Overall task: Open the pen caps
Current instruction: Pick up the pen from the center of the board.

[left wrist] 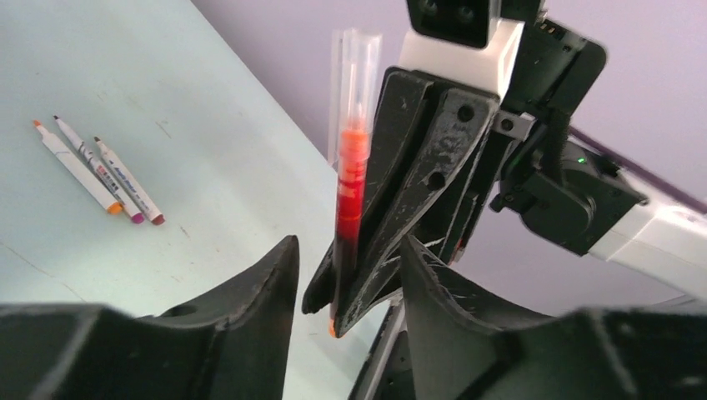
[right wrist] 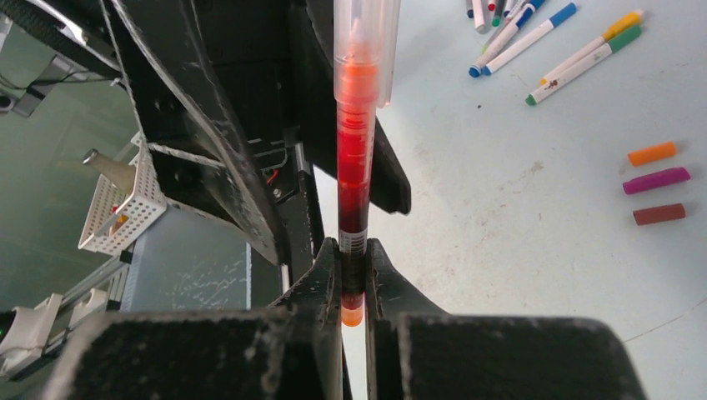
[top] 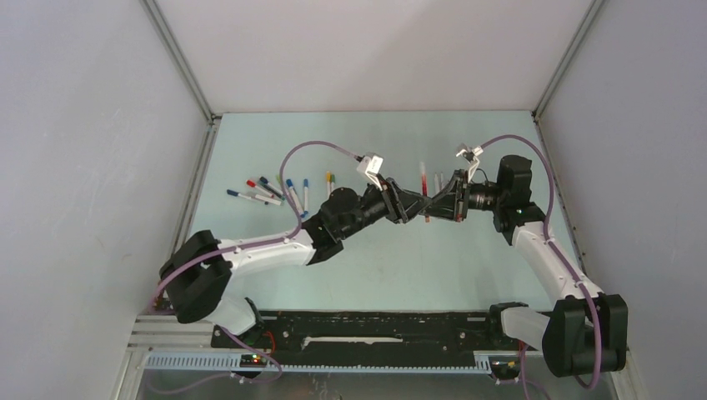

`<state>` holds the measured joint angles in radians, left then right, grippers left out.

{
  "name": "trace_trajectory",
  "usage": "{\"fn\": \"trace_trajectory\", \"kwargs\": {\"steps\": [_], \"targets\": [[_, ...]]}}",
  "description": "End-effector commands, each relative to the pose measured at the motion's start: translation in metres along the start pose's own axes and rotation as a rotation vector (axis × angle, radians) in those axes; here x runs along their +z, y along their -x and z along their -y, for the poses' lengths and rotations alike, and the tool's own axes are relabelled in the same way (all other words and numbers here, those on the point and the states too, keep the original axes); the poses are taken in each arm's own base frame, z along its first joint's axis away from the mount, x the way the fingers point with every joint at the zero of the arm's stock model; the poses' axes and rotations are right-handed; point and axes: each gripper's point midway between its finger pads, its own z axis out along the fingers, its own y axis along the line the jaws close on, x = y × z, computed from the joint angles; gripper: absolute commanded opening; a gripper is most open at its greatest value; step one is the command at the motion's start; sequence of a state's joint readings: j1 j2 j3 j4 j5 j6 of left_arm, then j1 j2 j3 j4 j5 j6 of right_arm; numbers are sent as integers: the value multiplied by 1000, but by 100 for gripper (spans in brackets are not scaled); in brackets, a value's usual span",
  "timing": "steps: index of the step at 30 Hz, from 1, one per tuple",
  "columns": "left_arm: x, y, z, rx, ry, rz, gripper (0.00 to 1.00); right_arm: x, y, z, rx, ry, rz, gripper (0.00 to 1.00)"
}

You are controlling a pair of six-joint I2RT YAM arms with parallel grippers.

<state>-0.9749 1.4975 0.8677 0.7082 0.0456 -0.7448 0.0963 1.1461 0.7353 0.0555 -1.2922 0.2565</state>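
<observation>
My right gripper [right wrist: 353,267] is shut on the lower end of a red pen [right wrist: 353,167], which it holds upright. A clear cap [right wrist: 365,42] covers the pen's orange tip. My left gripper [left wrist: 346,283] is open. Its fingers [left wrist: 250,317] stand either side of the right gripper's fingers [left wrist: 417,192] and the red pen [left wrist: 350,192], holding nothing. From above, the left gripper [top: 414,202] and the right gripper [top: 435,204] meet over mid-table. Three loose pen caps lie on the table: orange [right wrist: 652,153], magenta [right wrist: 656,180] and brown [right wrist: 659,214].
Several capped pens [top: 267,190] lie scattered at the back left of the table [top: 375,258]. Three uncapped pens [left wrist: 96,171] lie side by side in the left wrist view. Grey walls close in the sides and back.
</observation>
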Motion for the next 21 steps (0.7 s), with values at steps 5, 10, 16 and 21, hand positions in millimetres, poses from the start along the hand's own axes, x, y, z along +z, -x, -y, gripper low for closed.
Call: {"fn": "trace_trajectory", "kwargs": {"steps": [5, 10, 16, 21], "targets": [[-32, 58, 44, 109, -73, 118, 85, -9, -3, -28, -160, 199, -26, 0], [-39, 69, 42, 148, -60, 131, 90, -9, -7, -30, -160, 221, -33, 0], [-26, 74, 49, 151, -82, 102, 90, -8, -9, -30, -154, 234, -38, 0], [-9, 72, 50, 135, -93, 87, 87, -8, -10, -31, -150, 238, -40, 0]]}}
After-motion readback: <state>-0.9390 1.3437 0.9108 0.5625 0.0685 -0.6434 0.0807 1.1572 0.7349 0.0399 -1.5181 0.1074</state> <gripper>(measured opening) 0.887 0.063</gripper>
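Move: About 4 cm ahead of the left hand and 5 cm above it, with no sideways offset, is the clear cap of the red pen; the pen leans forward in the right fingers. That cap is some 6 cm ahead of the right hand and 6 cm above it, neither left nor right. Down on the board, roughly 21 cm below the left hand, the uncapped pens lie 17 cm ahead and 8 cm right, the loose caps 15 cm ahead and 8 cm left. Opening wide around the red pen, the left gripper backs off it, rising about 8 cm while shifting left some 4 cm and slightly back, then turns down about 3 cm and a little forward and right beside the cap. The right hand keeps its pinch near the pen's lower end, drawing back 3 cm and turning about 10 degrees counter-clockwise. ##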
